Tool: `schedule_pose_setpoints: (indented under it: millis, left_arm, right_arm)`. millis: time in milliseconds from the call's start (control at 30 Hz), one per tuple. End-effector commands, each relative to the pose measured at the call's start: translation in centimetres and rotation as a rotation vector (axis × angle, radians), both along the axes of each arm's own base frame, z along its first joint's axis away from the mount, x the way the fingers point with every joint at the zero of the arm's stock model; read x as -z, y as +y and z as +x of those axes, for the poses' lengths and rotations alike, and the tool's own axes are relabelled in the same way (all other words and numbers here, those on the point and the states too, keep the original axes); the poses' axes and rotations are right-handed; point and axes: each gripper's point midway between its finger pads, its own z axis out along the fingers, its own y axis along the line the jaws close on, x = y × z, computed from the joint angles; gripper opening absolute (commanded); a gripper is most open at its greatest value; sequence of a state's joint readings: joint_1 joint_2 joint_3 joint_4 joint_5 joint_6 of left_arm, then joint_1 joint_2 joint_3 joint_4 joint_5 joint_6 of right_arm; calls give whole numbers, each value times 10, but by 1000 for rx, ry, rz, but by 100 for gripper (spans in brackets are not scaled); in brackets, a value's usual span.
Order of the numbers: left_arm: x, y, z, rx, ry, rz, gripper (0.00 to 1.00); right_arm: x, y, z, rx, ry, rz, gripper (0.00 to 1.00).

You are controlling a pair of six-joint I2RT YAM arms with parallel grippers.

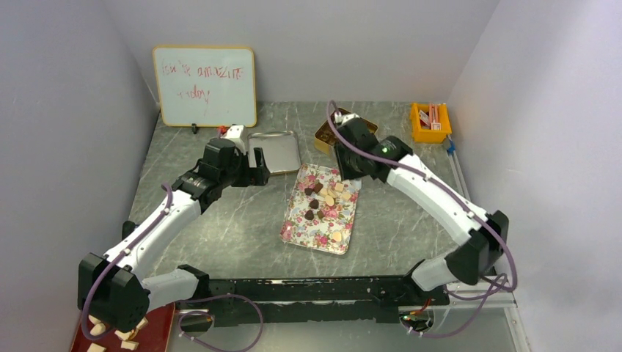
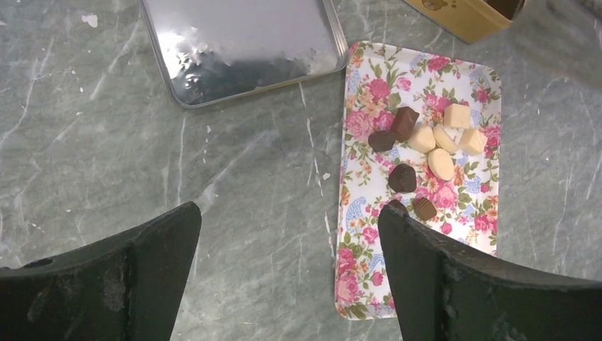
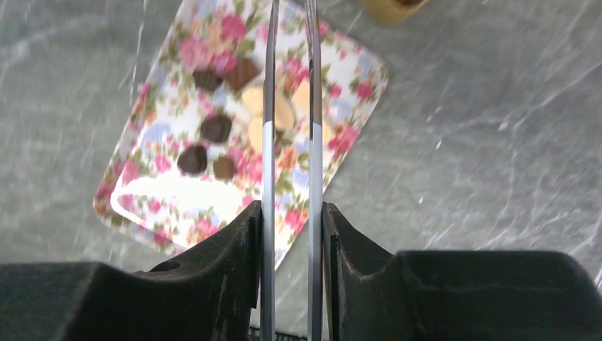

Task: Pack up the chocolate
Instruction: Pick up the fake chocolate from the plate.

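The chocolate [image 1: 323, 198] lies as several dark, tan and cream pieces on a floral tray [image 1: 317, 233]; the same chocolate [image 2: 420, 142] and tray [image 2: 369, 284] show in the left wrist view. My right gripper [image 3: 291, 213] is partly open around metal tongs [image 3: 268, 106], whose two blades run over the chocolate [image 3: 216, 129] and out of the top of the frame, tips hidden. It hangs over the tray's far end [image 1: 346, 167]. My left gripper [image 2: 289, 213] stands open over bare table, left of the tray, holding nothing.
A gold tin [image 1: 328, 134] stands beyond the tray, and its silver lid [image 1: 274, 150] lies flat to the left. A whiteboard [image 1: 205, 86] leans at the back left and an orange bin [image 1: 430, 122] sits at the back right. A red board [image 1: 158, 330] with beige chunks is at the near left.
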State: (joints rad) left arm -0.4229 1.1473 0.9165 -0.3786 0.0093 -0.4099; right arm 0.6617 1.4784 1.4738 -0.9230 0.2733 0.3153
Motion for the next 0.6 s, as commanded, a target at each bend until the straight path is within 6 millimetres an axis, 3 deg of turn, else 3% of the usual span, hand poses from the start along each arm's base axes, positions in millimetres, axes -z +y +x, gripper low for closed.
schedule_pose_setpoints:
  millis: [0,133,267,567]
  left_arm:
    - [-6,-3,2,-7,-29,-22,100]
    - [-7,-6,2,-2,-28,-25,100]
    - [-5,-10,2,4,-26,-29,100]
    - [-4,-16,2,20,-22,-28,100]
  right_arm:
    - [-7,-1,-51,-8,32,58,35]
    - [9,2,-91,-43,95,60,35]
    - [23,1,-113,-54,147,49,36]
    - [44,3,-131,-66,194,30,40]
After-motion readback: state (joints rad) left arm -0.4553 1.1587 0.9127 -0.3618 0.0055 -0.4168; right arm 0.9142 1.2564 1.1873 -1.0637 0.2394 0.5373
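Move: The tongs in the right hand are probably meant for the lone round white chocolate near the tray's close end, some 14 cm back, 2 cm left and 20 cm below that hand. On the same level, the oval white one lies about 2 cm back and 4 cm left of the hand, and the small brown one 6 cm back and 7 cm left. From the left hand the round chocolate is roughly 15 cm back and 23 cm right, 17 cm down. The right fingers keep their hold on the empty tongs, touching no chocolate, as the hand sweeps back towards the near end of the tray, about 13 cm, quickly at first and then easing. It sinks some 5 cm, mostly in the later half, while the wrist tips the tongs more steeply down by about 10 degrees and the tong arms spread a little wider. ##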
